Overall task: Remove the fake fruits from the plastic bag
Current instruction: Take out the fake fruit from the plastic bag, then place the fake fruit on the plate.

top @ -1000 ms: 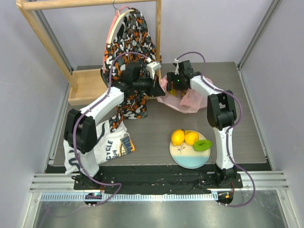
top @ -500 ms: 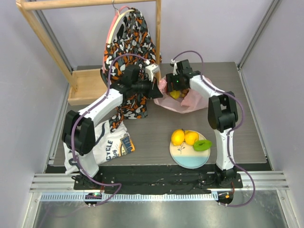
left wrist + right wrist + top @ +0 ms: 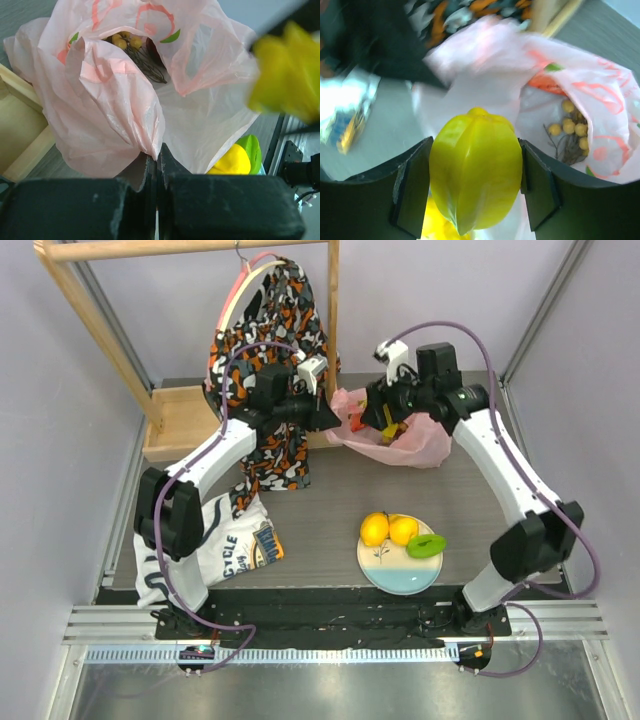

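My left gripper (image 3: 333, 418) is shut on a pinched edge of the pink plastic bag (image 3: 405, 447), holding its mouth up; in the left wrist view the film (image 3: 115, 115) bunches between the fingertips of the left gripper (image 3: 156, 156). My right gripper (image 3: 386, 420) hangs over the bag's mouth, shut on a ribbed yellow fruit (image 3: 476, 172). A brownish grape bunch (image 3: 572, 127) lies inside the bag. Two yellow lemons (image 3: 375, 529) (image 3: 403, 530) and a green piece (image 3: 426, 546) rest on the plate (image 3: 400, 582).
A wooden hanger rack (image 3: 90, 310) with an orange-black-white garment (image 3: 270, 330) stands at the back left, directly behind the left arm. Its wooden base (image 3: 180, 425) lies beside the bag. A white printed T-shirt (image 3: 215, 550) lies at the near left.
The right gripper has risen out of the bag with the yellow fruit between its fingers, and the arm has swung out to the right. The left gripper kept its hold on the bag.
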Action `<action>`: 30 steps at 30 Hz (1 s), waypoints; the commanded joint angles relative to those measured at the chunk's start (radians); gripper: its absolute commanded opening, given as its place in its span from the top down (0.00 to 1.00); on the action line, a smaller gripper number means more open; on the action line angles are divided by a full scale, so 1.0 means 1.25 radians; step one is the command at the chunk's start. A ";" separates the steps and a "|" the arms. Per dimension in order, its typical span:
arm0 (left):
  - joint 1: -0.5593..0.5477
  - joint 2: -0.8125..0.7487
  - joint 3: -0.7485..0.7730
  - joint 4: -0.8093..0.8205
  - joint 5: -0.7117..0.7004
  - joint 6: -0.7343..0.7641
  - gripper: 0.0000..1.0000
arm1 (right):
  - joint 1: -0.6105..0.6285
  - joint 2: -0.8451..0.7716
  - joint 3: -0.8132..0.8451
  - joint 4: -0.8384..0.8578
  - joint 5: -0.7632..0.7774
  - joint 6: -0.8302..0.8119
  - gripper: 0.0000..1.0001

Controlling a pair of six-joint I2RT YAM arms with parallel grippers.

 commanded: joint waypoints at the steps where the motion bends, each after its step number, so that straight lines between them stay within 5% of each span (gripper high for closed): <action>1: 0.013 -0.002 0.019 0.053 -0.018 -0.031 1.00 | 0.104 -0.157 -0.122 -0.140 -0.080 -0.306 0.60; 10: 0.025 -0.021 0.001 0.068 -0.032 -0.037 1.00 | 0.312 -0.276 -0.463 -0.190 0.031 -0.629 0.60; 26: 0.026 -0.070 -0.047 0.064 -0.032 -0.033 1.00 | 0.425 -0.364 -0.718 -0.081 0.059 -0.769 0.51; 30: 0.026 -0.083 -0.067 0.063 -0.030 -0.031 1.00 | 0.426 -0.359 -0.753 -0.039 0.049 -0.770 0.32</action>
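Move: The right hand already holds the yellow ridged fruit above the bag, whose middle lies some 11 cm farther out, 4 cm right and 23 cm below. Its goal, the plate, is about 27 cm back, 3 cm right and 26 cm below. On the plate, two lemons lie about 21 cm back from the hand, one 3 cm left, one 3 cm right; the green fruit is 25 cm back, 9 cm right. From the left hand, the plate is roughly 27 cm back, 12 cm right, 21 cm below. Still pinching the yellow ridged fruit, the right hand swings it back some 26 cm from the bag to over the plate, first nearly level, then sinking about 21 cm in all and slowing. The wrist turns roughly 65 degrees counter-clockwise on the way and tips the fingers steeper downward; they stay closed on the fruit. The left hand keeps its pinch on the bag's edge. ##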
